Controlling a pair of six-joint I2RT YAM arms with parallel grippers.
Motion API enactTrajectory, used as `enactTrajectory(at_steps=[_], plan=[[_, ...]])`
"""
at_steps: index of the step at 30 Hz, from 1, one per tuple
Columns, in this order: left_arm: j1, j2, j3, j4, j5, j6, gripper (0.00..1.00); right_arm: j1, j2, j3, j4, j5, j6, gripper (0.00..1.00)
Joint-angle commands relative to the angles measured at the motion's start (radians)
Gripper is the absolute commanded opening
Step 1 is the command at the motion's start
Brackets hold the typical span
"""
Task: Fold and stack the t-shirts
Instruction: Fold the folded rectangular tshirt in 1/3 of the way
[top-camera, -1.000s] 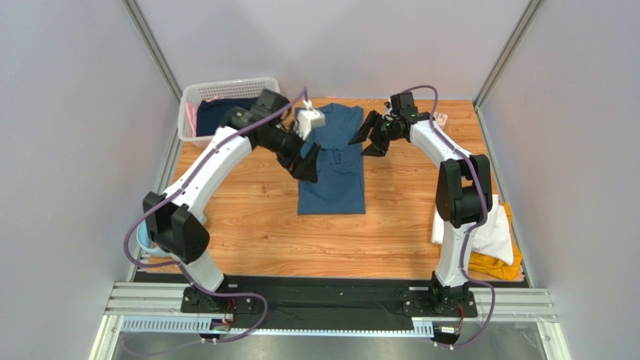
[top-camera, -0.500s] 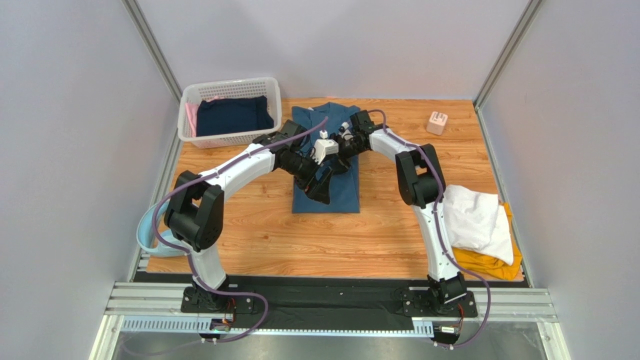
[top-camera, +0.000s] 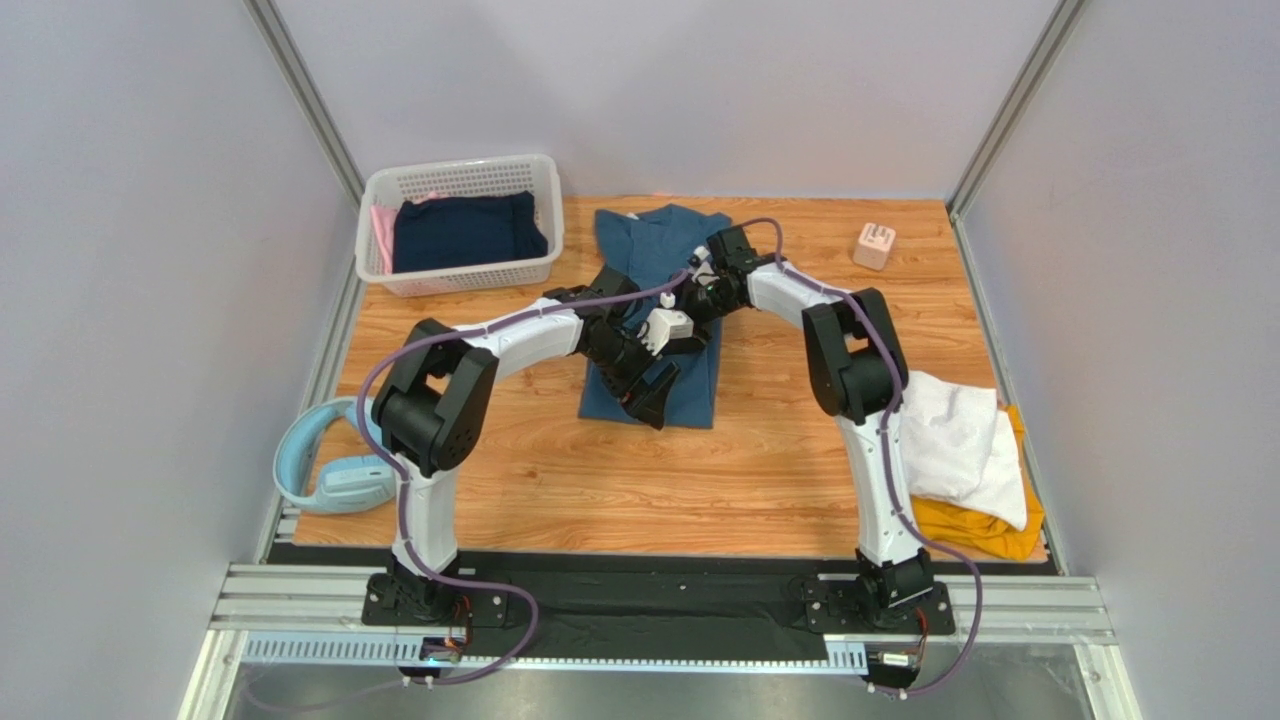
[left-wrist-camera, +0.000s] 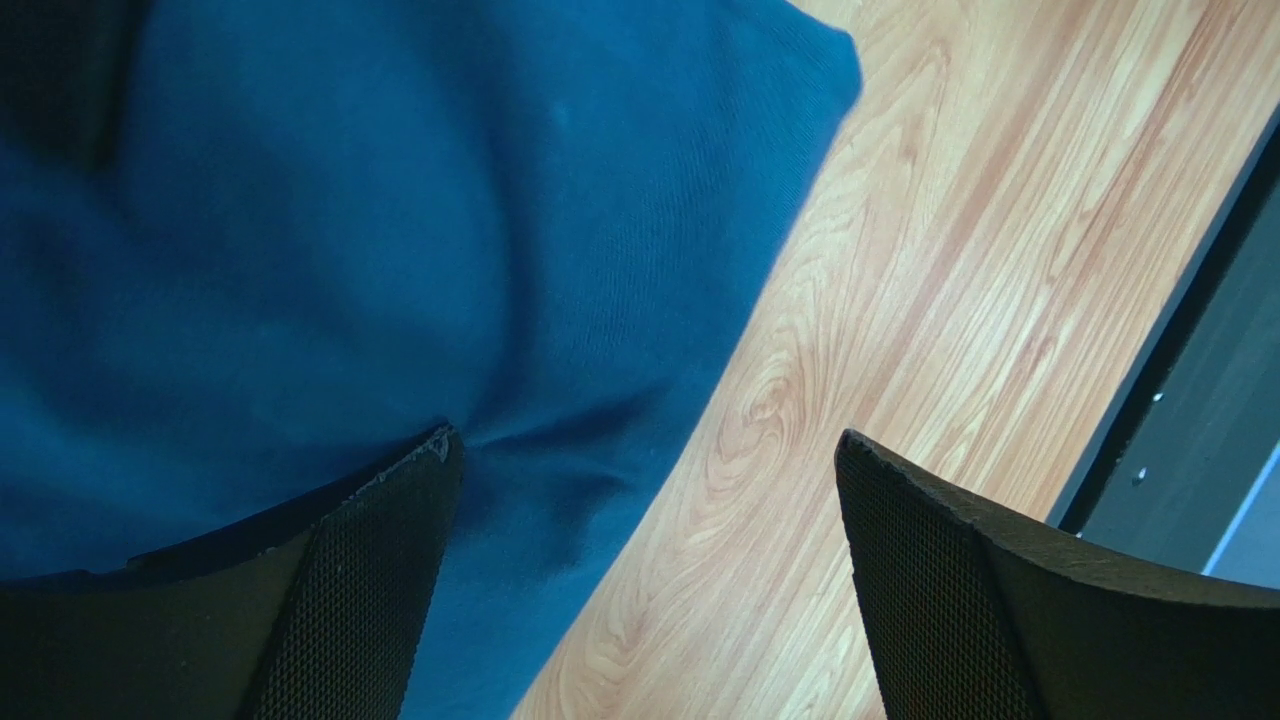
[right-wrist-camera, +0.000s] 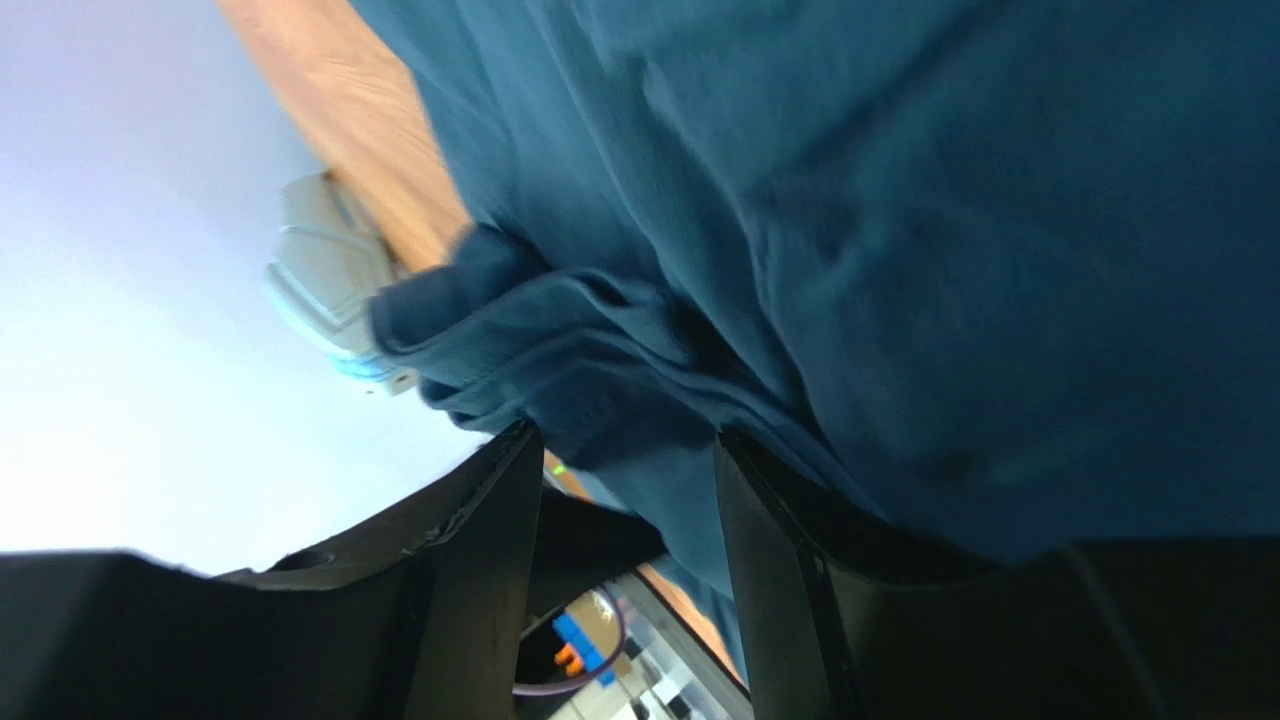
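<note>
A teal-blue t-shirt (top-camera: 661, 248) lies lengthwise on the wooden table, collar at the far end. My left gripper (top-camera: 646, 393) is low over its near right part and open. In the left wrist view one finger (left-wrist-camera: 361, 585) rests on the teal cloth (left-wrist-camera: 376, 225) and the other is over bare wood, so the left gripper (left-wrist-camera: 646, 438) straddles the shirt's edge. My right gripper (top-camera: 691, 300) is over the shirt's middle. Its jaws stand partly apart, with a bunched fold of the shirt (right-wrist-camera: 601, 375) at the tips of the right gripper (right-wrist-camera: 624, 435). A folded white t-shirt (top-camera: 954, 435) lies on a mustard-yellow one (top-camera: 984, 528) at the near right.
A white lattice basket (top-camera: 451, 275) with dark navy and pink cloth stands at the far left. A small pinkish cube (top-camera: 873, 245) sits at the far right. A pale-blue rounded item (top-camera: 323, 465) lies at the table's left edge. Grey walls close in the sides.
Both grippers came down over the teal shirt. The right one swung left from the shirt's right edge and its jaws narrowed. The left one slid toward the near hem. The shirt looks about as wide as before.
</note>
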Motion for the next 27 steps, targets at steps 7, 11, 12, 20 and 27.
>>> enactTrajectory(at_steps=[7, 11, 12, 20, 27], plan=[[0.0, -0.201, -0.168, -0.034, -0.017, 0.112, 1.0, -0.115, -0.227, -0.221, -0.078, 0.311, -0.114, 0.52], [0.0, -0.273, -0.227, -0.037, 0.0, 0.113, 1.0, -0.082, -0.229, -0.117, -0.082, 0.255, -0.074, 0.53], [0.001, -0.281, -0.231, -0.039, -0.003, 0.113, 1.0, -0.069, -0.215, -0.042, -0.098, 0.246, -0.071, 0.53], [0.0, -0.307, -0.208, -0.031, -0.007, 0.093, 1.0, 0.015, -0.195, 0.045, -0.077, 0.201, -0.004, 0.53], [0.001, -0.255, -0.114, -0.023, 0.012, 0.08, 1.0, 0.021, -0.172, 0.002, -0.018, 0.154, 0.03, 0.54]])
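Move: The left hand is low over the t-shirt's near hem: the shirt's middle lies about 14 cm ahead, its near-left corner roughly 10 cm left and 1 cm back. From the right hand, low over the cloth, the middle is some 4 cm left and level with it, the left edge about 13 cm left, straight across. The laundry basket stands some 32 cm left and 13 cm ahead of the right hand. The table is about 2 cm below both hands. Right fingertips, in the bunched cloth and about half open, sweep low to the left across the t-shirt by some 8.5 cm, tipping further down, then lift and return right to about 6 cm above their starting place, clear of the cloth. The left hand, wide open with one fingertip pressing the near hem, slides back and left about 6 cm, then rises off. ##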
